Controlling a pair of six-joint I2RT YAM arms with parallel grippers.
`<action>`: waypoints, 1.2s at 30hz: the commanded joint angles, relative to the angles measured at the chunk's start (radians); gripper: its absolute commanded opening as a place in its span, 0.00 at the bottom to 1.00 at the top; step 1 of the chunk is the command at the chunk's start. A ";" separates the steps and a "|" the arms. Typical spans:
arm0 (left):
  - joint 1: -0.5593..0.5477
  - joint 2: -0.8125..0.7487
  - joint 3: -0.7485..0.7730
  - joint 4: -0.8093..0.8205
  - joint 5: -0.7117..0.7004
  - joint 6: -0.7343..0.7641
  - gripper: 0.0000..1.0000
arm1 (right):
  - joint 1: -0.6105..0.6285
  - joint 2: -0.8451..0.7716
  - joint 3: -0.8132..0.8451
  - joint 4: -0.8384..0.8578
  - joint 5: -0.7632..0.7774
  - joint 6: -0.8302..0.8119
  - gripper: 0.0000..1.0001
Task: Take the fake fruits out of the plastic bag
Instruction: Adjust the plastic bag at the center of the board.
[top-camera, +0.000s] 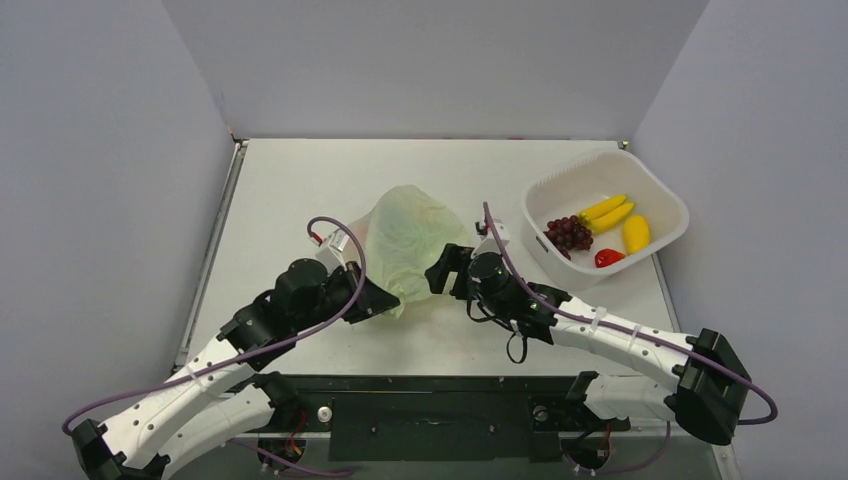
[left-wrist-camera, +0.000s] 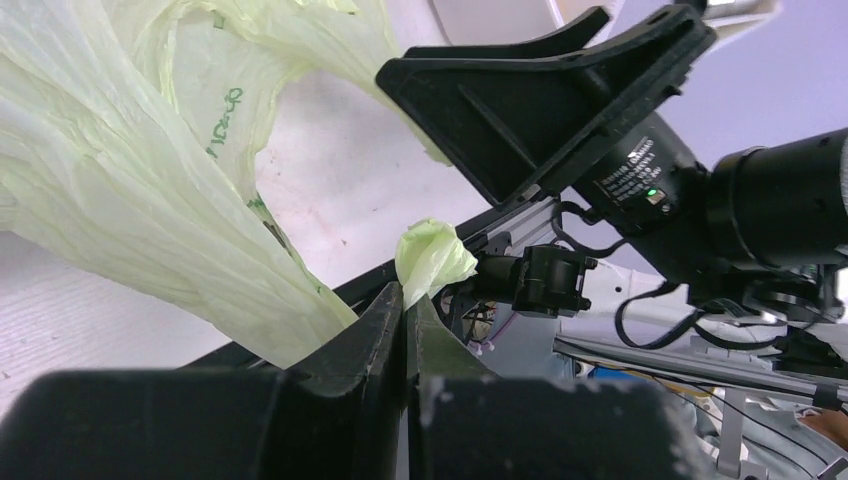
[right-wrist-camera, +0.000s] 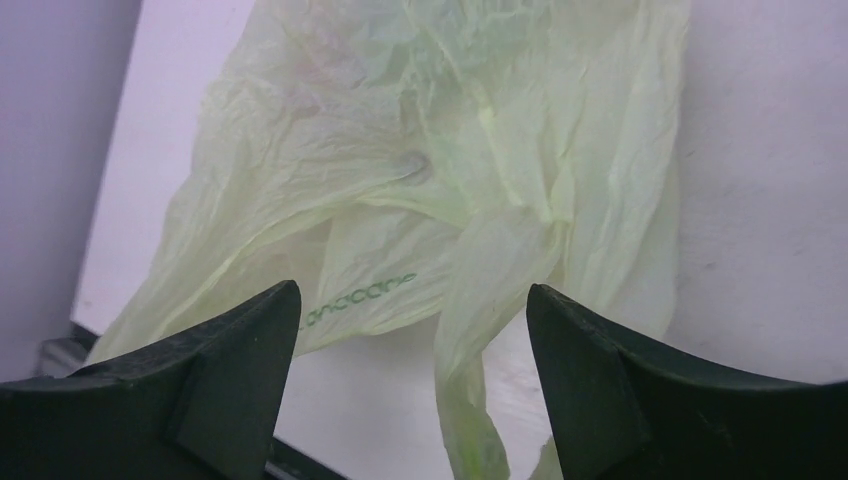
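Observation:
The pale green plastic bag (top-camera: 408, 240) lies crumpled in the middle of the table, and nothing inside it can be made out. My left gripper (top-camera: 380, 297) is shut on a bag handle (left-wrist-camera: 432, 257) at the bag's near left corner. My right gripper (top-camera: 444, 270) is open just right of the bag, its jaws either side of the other loose handle (right-wrist-camera: 480, 330) without touching it. A small red fake fruit (top-camera: 607, 258) lies in the white basket (top-camera: 672, 208). No round green fruit shows.
The white basket stands at the right rear and also holds yellow bananas (top-camera: 607, 212), another yellow fruit (top-camera: 636, 233) and dark purple grapes (top-camera: 568, 234). Grey walls close in the table on three sides.

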 joint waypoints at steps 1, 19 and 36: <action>-0.006 -0.032 -0.010 0.026 -0.025 0.003 0.00 | 0.030 -0.036 0.092 -0.158 0.224 -0.369 0.80; -0.007 -0.063 -0.018 -0.006 -0.033 0.019 0.00 | 0.179 0.021 0.173 -0.308 0.289 -0.693 0.77; -0.006 -0.086 0.001 -0.053 -0.028 0.050 0.00 | 0.146 0.213 0.222 -0.305 0.617 -0.607 0.19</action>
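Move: The bag's loose handle lies about 5 cm to the right hand's right, 1 cm ahead and 3 cm below its open fingers. The bag's body is roughly 7 cm ahead of this hand, 6 cm left and 8 cm down; the bag corner held by the left hand is 9 cm left, 7 cm back and somewhat higher; the basket is some 30 cm right and 14 cm farther out. From the left hand, the handle is about 14 cm right, 7 cm ahead and 8 cm lower. The right fingers close most of the way around the bag's loose handle at the end, after the hand swings about 6 cm right, returns some 3 cm left and slightly back, then pushes right and forward while sinking. Meanwhile its wrist rolls left side down, about 50 degrees, bringing the fingers round to point nearly straight ahead and down. The left hand keeps its pinch on the bag's corner, easing only about a centimetre left and down. ##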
